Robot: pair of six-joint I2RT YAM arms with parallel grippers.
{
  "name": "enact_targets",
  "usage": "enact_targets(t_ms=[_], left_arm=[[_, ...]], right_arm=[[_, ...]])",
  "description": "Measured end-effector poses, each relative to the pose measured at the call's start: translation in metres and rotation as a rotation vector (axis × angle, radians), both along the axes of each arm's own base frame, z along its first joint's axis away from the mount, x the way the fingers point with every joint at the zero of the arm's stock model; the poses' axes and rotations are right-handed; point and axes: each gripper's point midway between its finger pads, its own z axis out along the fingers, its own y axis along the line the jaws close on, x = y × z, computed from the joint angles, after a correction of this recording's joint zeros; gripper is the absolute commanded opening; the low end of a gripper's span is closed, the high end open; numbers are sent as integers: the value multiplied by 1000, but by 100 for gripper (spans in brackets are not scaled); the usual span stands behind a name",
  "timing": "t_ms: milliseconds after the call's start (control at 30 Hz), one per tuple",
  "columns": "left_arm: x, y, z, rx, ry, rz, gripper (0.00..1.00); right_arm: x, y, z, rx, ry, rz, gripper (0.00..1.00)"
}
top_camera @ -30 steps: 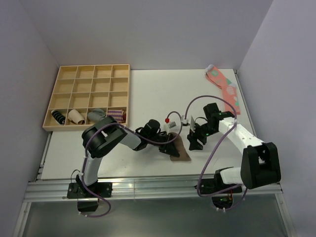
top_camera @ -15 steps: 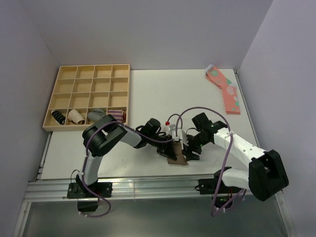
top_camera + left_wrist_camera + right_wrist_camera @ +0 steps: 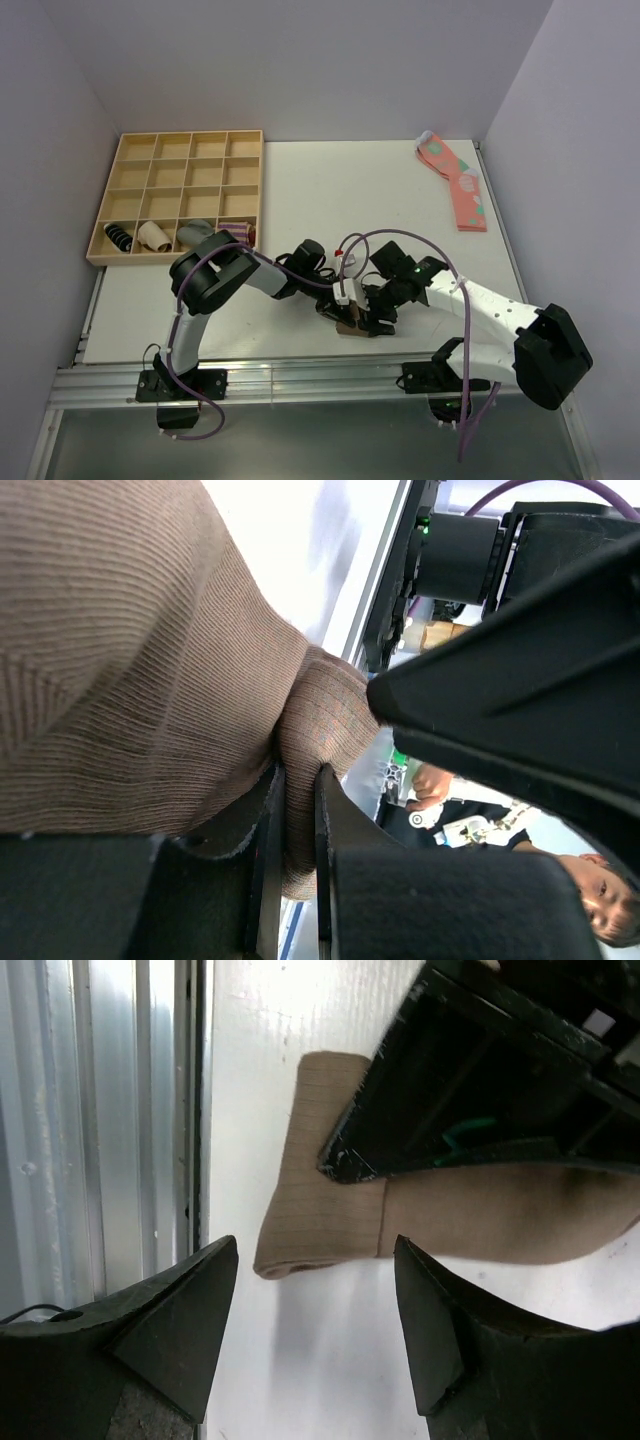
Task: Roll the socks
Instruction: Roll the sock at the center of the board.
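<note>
The tan-brown sock [image 3: 349, 326] lies near the table's front edge, mostly hidden under both grippers in the top view. My left gripper [image 3: 298, 772] is shut on a bunched fold of the sock [image 3: 150, 650], whose ribbed knit fills the left wrist view. In the top view the left gripper [image 3: 337, 307] sits at the sock's left side. My right gripper [image 3: 312, 1250] stands open just over the table, its fingertips either side of the sock's folded end [image 3: 320, 1220] without touching it. The right gripper [image 3: 373, 318] is close against the left one. No striped cuff shows.
A wooden compartment tray [image 3: 190, 133] stands at the back left with small sock bundles [image 3: 153, 235] in its front row. A coral-pink dotted sock [image 3: 458, 180] lies at the back right. The metal rail [image 3: 100, 1160] of the table's front edge runs right beside the sock.
My right arm has swung left and toward the front edge, bringing its gripper up to the sock and opening it slightly. The visible part of the sock has shrunk. The left gripper has kept its grip.
</note>
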Motion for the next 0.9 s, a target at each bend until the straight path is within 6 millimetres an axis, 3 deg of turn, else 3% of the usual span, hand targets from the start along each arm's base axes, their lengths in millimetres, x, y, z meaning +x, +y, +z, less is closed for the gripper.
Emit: enact_targets(t_ms=[333, 667, 833, 900], left_arm=[[0, 1, 0, 16, 28, -6, 0], [1, 3, -1, 29, 57, -13, 0], [1, 4, -1, 27, 70, -12, 1], [1, 5, -1, 26, 77, -7, 3]], right_arm=[[-11, 6, -13, -40, -7, 29, 70], [-6, 8, -32, -82, -27, 8, 66], [0, 10, -37, -93, -33, -22, 48], [2, 11, -39, -94, -33, -31, 34]])
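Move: The sock's folded near end lies crosswise on the board, its middle about 4 cm below the right hand and some 3 cm to its left, straight level with it fore and aft. The rest of the sock runs forward, its middle about 8 cm ahead of the right hand and 3 cm to the left; the board's near edge is roughly 5 cm behind the hand. From the left hand, already pinching that folded end, its middle is about 1 cm back and 1 cm below. The sock's folded end is straddled at its right-hand side by the right gripper, which sinks about 4 cm and eases a centimetre to the left, after a slight sway back and forward again. Low down, its open fingers start closing across the fold, front and back, just beside the left fingertips. The left hand stays in place and keeps its pinch, tipping only slightly. ##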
